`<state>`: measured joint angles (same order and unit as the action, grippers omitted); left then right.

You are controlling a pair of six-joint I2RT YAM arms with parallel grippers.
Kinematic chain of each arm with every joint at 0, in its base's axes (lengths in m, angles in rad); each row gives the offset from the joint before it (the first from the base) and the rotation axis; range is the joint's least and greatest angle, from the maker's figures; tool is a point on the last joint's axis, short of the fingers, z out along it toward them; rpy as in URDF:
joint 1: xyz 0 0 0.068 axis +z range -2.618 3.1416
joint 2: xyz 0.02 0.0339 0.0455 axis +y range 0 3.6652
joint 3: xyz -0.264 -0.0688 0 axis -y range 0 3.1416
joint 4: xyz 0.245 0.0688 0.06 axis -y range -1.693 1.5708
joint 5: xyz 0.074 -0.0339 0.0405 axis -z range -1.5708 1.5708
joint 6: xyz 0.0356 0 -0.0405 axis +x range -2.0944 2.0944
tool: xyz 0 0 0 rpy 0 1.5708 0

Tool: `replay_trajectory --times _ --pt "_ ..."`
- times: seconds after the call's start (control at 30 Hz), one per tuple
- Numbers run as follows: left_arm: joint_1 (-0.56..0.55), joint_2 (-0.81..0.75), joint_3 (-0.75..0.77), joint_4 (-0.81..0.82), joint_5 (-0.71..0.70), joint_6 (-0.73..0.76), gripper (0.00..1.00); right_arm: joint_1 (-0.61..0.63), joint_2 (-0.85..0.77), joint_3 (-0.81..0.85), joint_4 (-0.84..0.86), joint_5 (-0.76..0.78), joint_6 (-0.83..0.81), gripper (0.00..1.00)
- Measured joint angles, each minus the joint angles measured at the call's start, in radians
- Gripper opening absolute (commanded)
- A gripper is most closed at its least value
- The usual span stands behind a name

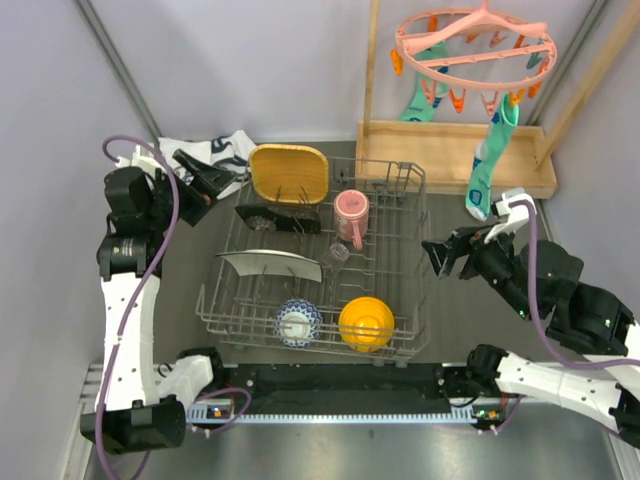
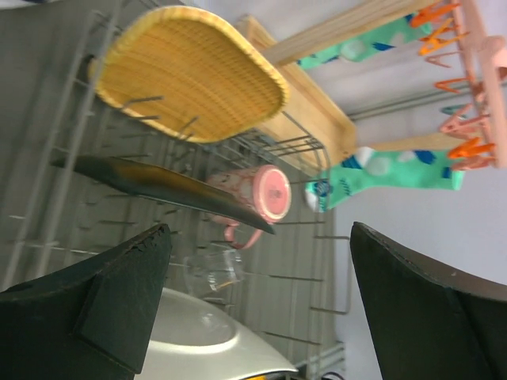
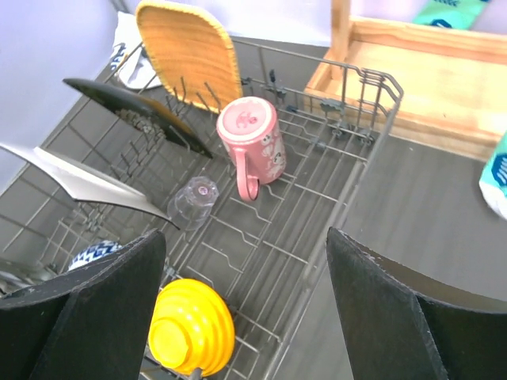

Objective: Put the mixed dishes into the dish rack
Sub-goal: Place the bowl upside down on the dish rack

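Observation:
The grey wire dish rack (image 1: 421, 262) holds every dish in view. A yellow plate (image 1: 289, 173) and a black plate (image 1: 278, 218) stand at its far left, with a pale plate (image 1: 270, 264) in front of them. A pink cup (image 1: 351, 212) and a small clear glass (image 1: 337, 254) sit mid-rack. A blue-white bowl (image 1: 298, 321) and an orange bowl (image 1: 366, 322) rest upside down at the near end. My left gripper (image 1: 208, 185) hangs open and empty off the rack's far-left corner. My right gripper (image 1: 448, 252) is open and empty just right of the rack.
A white printed cloth (image 1: 225, 150) lies behind the left gripper. A light wooden tray (image 1: 450, 150) stands behind the rack on the right. Above it hangs a pink peg hanger (image 1: 475, 45) with teal socks (image 1: 490, 160) dangling near my right wrist.

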<state>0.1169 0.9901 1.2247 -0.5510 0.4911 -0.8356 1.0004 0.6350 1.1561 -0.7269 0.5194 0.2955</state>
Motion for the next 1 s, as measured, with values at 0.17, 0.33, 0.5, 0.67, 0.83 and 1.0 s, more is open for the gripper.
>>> replay_trajectory --times 0.17,0.33,0.5,0.67,0.83,1.0 --pt "0.0 -0.016 0.011 -0.082 -0.091 0.071 0.98 0.0 -0.049 -0.039 -0.007 0.052 0.039 0.81" --pt "0.0 -0.052 0.005 -0.126 -0.156 0.105 0.98 0.0 -0.079 -0.05 -0.021 0.091 0.06 0.81" --pt "0.0 -0.084 0.005 -0.158 -0.209 0.13 0.98 0.0 -0.084 -0.05 -0.023 0.113 0.069 0.81" --pt "0.0 -0.094 0.004 -0.181 -0.253 0.143 0.98 0.0 -0.087 -0.05 -0.026 0.119 0.074 0.81" --pt "0.0 -0.097 0.004 -0.193 -0.276 0.154 0.98 0.0 -0.097 -0.053 -0.03 0.131 0.076 0.81" --pt "0.0 -0.098 0.004 -0.198 -0.291 0.155 0.98 0.0 -0.105 -0.064 -0.04 0.141 0.076 0.81"
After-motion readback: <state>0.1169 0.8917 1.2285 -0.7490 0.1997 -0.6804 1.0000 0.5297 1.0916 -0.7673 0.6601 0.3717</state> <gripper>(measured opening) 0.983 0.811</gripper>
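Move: Below and to the left of the right hand, the yellow bowl already sits upside down near the rack's front edge, about 13 cm to its left, 3 cm back and some 25 cm down. The blue patterned bowl is roughly 15 cm farther left in the same row; the glass is about 18 cm left and 14 cm ahead of the right hand. From the left hand, the yellow bowl lies some 28 cm right, 16 cm back and 25 cm down. Withdrawing empty, the right hand drifts about 4 cm to the right, away from the yellow bowl and the rack, slowing as it goes and swinging its fingers a little clockwise. The left hand also backs off from the rack, about 5 cm left with some back and down, rolling its left side up and turning counter-clockwise. Both grippers stay open and touch nothing. ##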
